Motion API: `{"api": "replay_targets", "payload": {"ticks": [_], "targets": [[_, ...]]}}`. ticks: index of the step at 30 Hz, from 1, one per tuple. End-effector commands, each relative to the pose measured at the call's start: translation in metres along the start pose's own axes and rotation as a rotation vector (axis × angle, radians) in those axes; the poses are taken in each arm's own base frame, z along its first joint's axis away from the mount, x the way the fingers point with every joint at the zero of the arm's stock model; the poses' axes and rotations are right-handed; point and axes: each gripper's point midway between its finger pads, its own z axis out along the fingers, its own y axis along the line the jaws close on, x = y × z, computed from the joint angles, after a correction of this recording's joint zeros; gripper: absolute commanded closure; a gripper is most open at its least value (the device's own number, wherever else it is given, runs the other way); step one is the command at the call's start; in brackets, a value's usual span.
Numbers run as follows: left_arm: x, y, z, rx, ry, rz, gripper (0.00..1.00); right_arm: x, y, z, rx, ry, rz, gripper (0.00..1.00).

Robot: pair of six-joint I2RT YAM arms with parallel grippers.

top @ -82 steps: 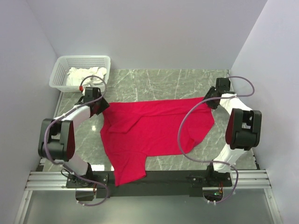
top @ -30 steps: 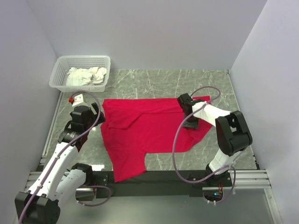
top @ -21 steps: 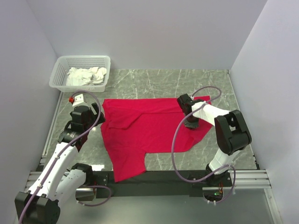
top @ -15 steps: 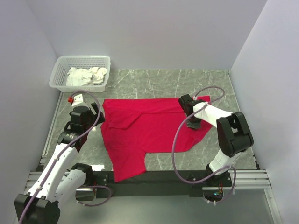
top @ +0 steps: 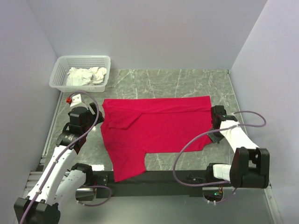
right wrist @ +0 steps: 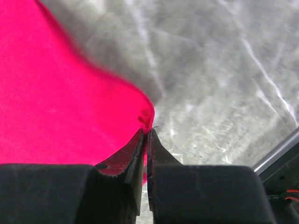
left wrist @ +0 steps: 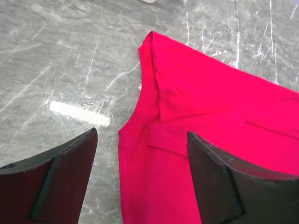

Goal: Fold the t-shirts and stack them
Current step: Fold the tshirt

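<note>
A bright red t-shirt (top: 154,128) lies spread across the grey marble table (top: 187,84), with one sleeve reaching toward the near edge. My right gripper (top: 212,134) sits at the shirt's right edge. In the right wrist view this gripper (right wrist: 147,131) is shut, pinching a small fold of the t-shirt (right wrist: 56,93) at its hem. My left gripper (top: 92,120) hovers open at the shirt's left edge. In the left wrist view its fingers (left wrist: 219,182) stand wide apart above the t-shirt's (left wrist: 210,116) collar area, holding nothing.
A white lattice basket (top: 62,66) with crumpled white cloth (top: 86,74) stands at the back left corner. Grey walls close in the left, back and right sides. A metal rail (top: 154,179) runs along the near edge.
My right gripper shut on the shirt's fabric and moved right, drawing the right side out flat. The left arm has risen and moved across, and its gripper has opened wider.
</note>
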Motion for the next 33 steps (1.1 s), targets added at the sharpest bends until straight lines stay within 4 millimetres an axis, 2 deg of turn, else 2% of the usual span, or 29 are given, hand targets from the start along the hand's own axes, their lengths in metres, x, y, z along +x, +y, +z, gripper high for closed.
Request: {"api": "replay_targets", "payload": {"ticks": [1,3,6,7,9,12,13,15,17,18,22,23,25,26,27,28,29,30,31,32,33], "targets": [[-0.017,-0.001,-0.006,0.006,-0.057,0.001,0.18,0.001,-0.011,-0.004,0.004,0.009,0.114,0.91],[-0.019,-0.002,-0.007,0.011,-0.064,-0.001,0.18,0.002,-0.019,-0.006,0.031,0.009,0.143,0.91],[-0.019,0.000,-0.008,0.006,-0.066,0.002,0.19,0.005,-0.029,-0.007,0.057,0.010,0.172,0.84],[-0.019,0.001,-0.008,0.005,-0.068,0.001,0.18,0.005,-0.033,-0.006,0.075,0.007,0.192,0.76],[-0.019,0.001,-0.008,0.006,-0.066,0.007,0.18,0.006,-0.042,-0.006,0.101,-0.002,0.215,0.70],[-0.015,-0.006,-0.006,0.050,-0.051,0.026,0.19,-0.006,-0.042,-0.016,0.056,-0.073,0.282,0.65],[-0.013,-0.010,-0.005,0.068,-0.043,0.032,0.19,-0.011,-0.038,-0.021,0.021,-0.096,0.290,0.58],[-0.007,-0.026,-0.003,0.153,-0.008,0.046,0.19,-0.029,-0.017,-0.036,-0.130,-0.165,0.293,0.50],[-0.002,-0.044,-0.003,0.251,0.023,0.045,0.18,-0.037,0.005,-0.051,-0.252,-0.191,0.255,0.42],[0.005,-0.047,0.001,0.260,0.055,0.046,0.18,-0.042,0.014,-0.061,-0.306,-0.210,0.245,0.40],[0.018,-0.075,0.002,0.314,0.145,0.091,0.20,-0.037,0.066,-0.098,-0.531,-0.239,0.049,0.35],[0.023,-0.087,0.004,0.312,0.168,0.130,0.21,-0.022,0.083,-0.105,-0.589,-0.206,-0.038,0.35],[0.031,-0.099,0.006,0.305,0.194,0.177,0.24,-0.012,0.109,-0.120,-0.695,-0.192,-0.148,0.35],[0.049,-0.111,0.010,0.311,0.245,0.235,0.28,0.003,0.121,-0.122,-0.740,-0.136,-0.210,0.35],[0.045,-0.115,0.014,0.279,0.236,0.265,0.31,0.016,0.132,-0.128,-0.784,-0.119,-0.267,0.35],[0.050,-0.118,0.017,0.260,0.244,0.297,0.34,0.017,0.145,-0.136,-0.835,-0.137,-0.295,0.35],[0.067,-0.121,0.023,0.240,0.285,0.364,0.41,0.027,0.154,-0.136,-0.862,-0.113,-0.330,0.36],[0.064,-0.122,0.028,0.204,0.272,0.394,0.44,0.044,0.165,-0.147,-0.930,-0.073,-0.382,0.36],[0.071,-0.128,0.028,0.206,0.282,0.429,0.47,0.047,0.180,-0.160,-1.009,-0.078,-0.396,0.36],[0.078,-0.129,0.036,0.187,0.296,0.471,0.52,0.057,0.189,-0.160,-1.029,-0.050,-0.422,0.37],[0.079,-0.129,0.040,0.162,0.285,0.494,0.53,0.066,0.198,-0.172,-1.083,-0.027,-0.452,0.37]]}}
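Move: The right hand pinches the t-shirt's near right corner at table level; the bare spot it is being drawn to lies about 4 cm back and 1 cm right. The shirt's far right corner is some 22 cm ahead and 3 cm left of this hand. For the left hand, the slanting flap edge lies level ahead, about 15 cm right and 14 cm below; the shirt's far left corner is roughly 12 cm ahead, straight on, and the near sleeve about 24 cm back, 12 cm right. Drawing back about 3 cm and slightly right, the right hand pulls the near right corner along, opens and lets go, then rises some 7 cm and sweeps left and forward over the shirt, turning counter-clockwise and tilting its fingers outward. The left hand, after a pause, swings some 15 cm right while sinking about 5 cm towards the flap edge, turning clockwise, tipping down and half closing on nothing. ##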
